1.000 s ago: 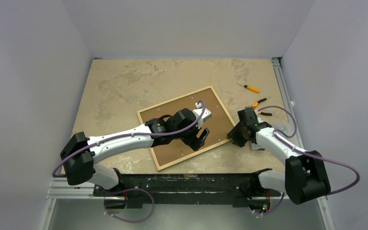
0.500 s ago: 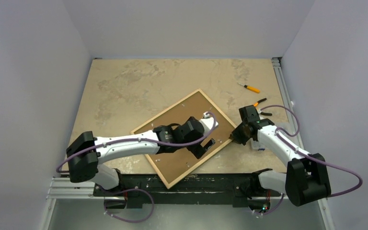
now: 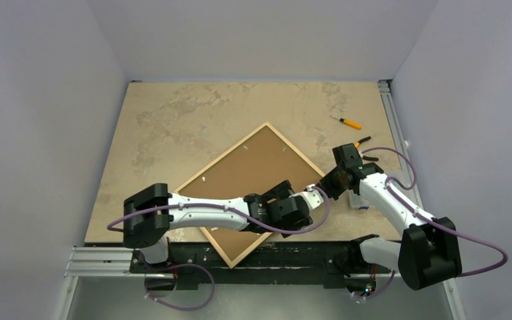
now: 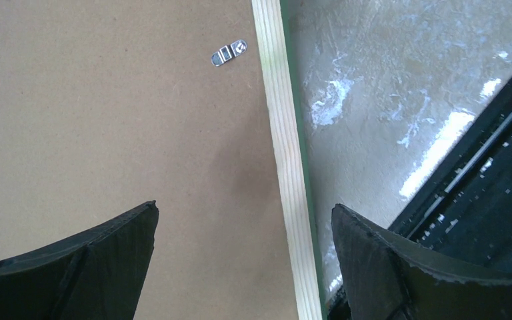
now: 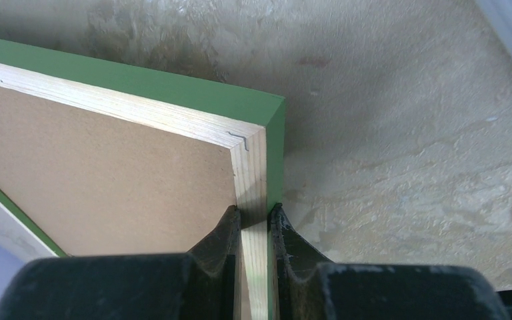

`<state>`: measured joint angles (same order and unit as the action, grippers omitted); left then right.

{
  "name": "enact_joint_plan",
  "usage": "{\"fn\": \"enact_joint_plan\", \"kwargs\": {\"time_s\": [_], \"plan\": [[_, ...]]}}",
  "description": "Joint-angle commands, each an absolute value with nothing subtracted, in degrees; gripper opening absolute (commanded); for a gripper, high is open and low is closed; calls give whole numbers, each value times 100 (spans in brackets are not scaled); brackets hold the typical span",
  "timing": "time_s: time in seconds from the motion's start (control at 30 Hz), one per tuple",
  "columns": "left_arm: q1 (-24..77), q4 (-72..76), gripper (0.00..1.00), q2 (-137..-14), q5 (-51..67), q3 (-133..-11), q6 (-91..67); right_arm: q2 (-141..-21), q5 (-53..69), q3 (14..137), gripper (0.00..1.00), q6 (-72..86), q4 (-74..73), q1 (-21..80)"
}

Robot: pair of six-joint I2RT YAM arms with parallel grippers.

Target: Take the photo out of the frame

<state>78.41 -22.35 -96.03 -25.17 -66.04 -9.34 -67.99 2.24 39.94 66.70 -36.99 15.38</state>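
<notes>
The frame (image 3: pixel 292 151) lies face down on the table, turned like a diamond, showing its light wood back edge (image 4: pixel 287 167) and green side (image 5: pixel 173 90). The photo's brown fibreboard back (image 3: pixel 240 170) fills it; the printed side is hidden. A small metal tab (image 4: pixel 229 53) sits on the board by the rim. My left gripper (image 4: pixel 243 210) hangs open above the frame's near right edge, one finger over the board and one over the table. At the frame's right corner my right gripper (image 5: pixel 255 212) is shut on the rim, also seen from above (image 3: pixel 325 185).
An orange-handled screwdriver (image 3: pixel 347 122) and orange-handled pliers (image 3: pixel 362 143) lie at the back right. A small clear box (image 3: pixel 358 200) sits under the right forearm. The black mounting rail (image 3: pixel 260 253) runs along the near edge, close to the frame's lowest corner.
The frame has swung counter-clockwise about its right corner into a diamond. The right gripper stayed shut on that corner's rim. The left gripper opened wider and moved right toward the near edge.
</notes>
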Motion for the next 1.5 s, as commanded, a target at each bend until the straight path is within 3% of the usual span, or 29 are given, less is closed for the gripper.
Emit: {"fn": "enact_joint_plan", "kwargs": {"time_s": [0.0,0.43,0.57,0.67,0.93,0.97,1.0,1.07,1.13,1.27,1.47], "plan": [[7899,-2214,98,-9977,-3151,-6917,-754,-6622,630,4344,0,7494,-3267,1551],[8181,-2046,96,-10878,-5306,-7063,-185,-6537,967,4374,0,8160,-3368,1539],[8230,-1924,84,-11098,-5895,-7082,-27,-6527,1052,4318,0,8214,-3356,1545],[8246,-1753,64,-11160,-6242,-7022,255,-6449,1067,4254,0,8262,-3341,1534],[8252,-1344,34,-11046,-6592,-6852,655,-6411,1271,4313,0,7682,-2870,1544],[8251,-1401,31,-10982,-6573,-6843,606,-6393,1381,4352,3,7173,-2578,1544],[8253,-1441,25,-10913,-6566,-6809,556,-6336,1271,4406,21,6574,-2471,1550],[8253,-1543,22,-10709,-6549,-6742,451,-6057,1347,4295,53,6101,-2197,1564],[8253,-1662,20,-10523,-6524,-6703,342,-5697,1203,4104,76,6047,-2201,1556],[8253,-1809,13,-10297,-6475,-6714,305,-5057,959,3926,92,5881,-2379,1547],[8249,-2033,12,-10074,-6397,-6790,228,-5076,1312,3657,95,6174,-2173,1493]]}}
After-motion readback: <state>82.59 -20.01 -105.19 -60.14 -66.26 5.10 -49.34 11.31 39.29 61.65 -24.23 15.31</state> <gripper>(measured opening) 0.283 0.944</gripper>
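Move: The left hand hangs open over the frame's near-right rail; the stretch it will grip lies some 4 cm below and about 1 cm back and to its right. A clip sits some 6 cm ahead and 3 cm right, and the frame's right corner about 9 cm ahead and 10 cm right. The right fingers already pinch this rail: the stretch for the left hand is about 6 cm back and 6 cm left of them, the corner 3 cm ahead and 3 cm right. The left hand sinks nearly 4 cm over the rail while travelling about 5 cm forward and somewhat left, its fingers tipping up to point more forward, then closes them to pinch the near-right rail and draws it up some 3 cm. Meanwhile the right hand keeps its pinch near the corner, easing left and up with a slight clockwise turn, until the left has closed; then it opens wide, comes free and rises quickly by about 9 cm, its fingers tilting forward. ##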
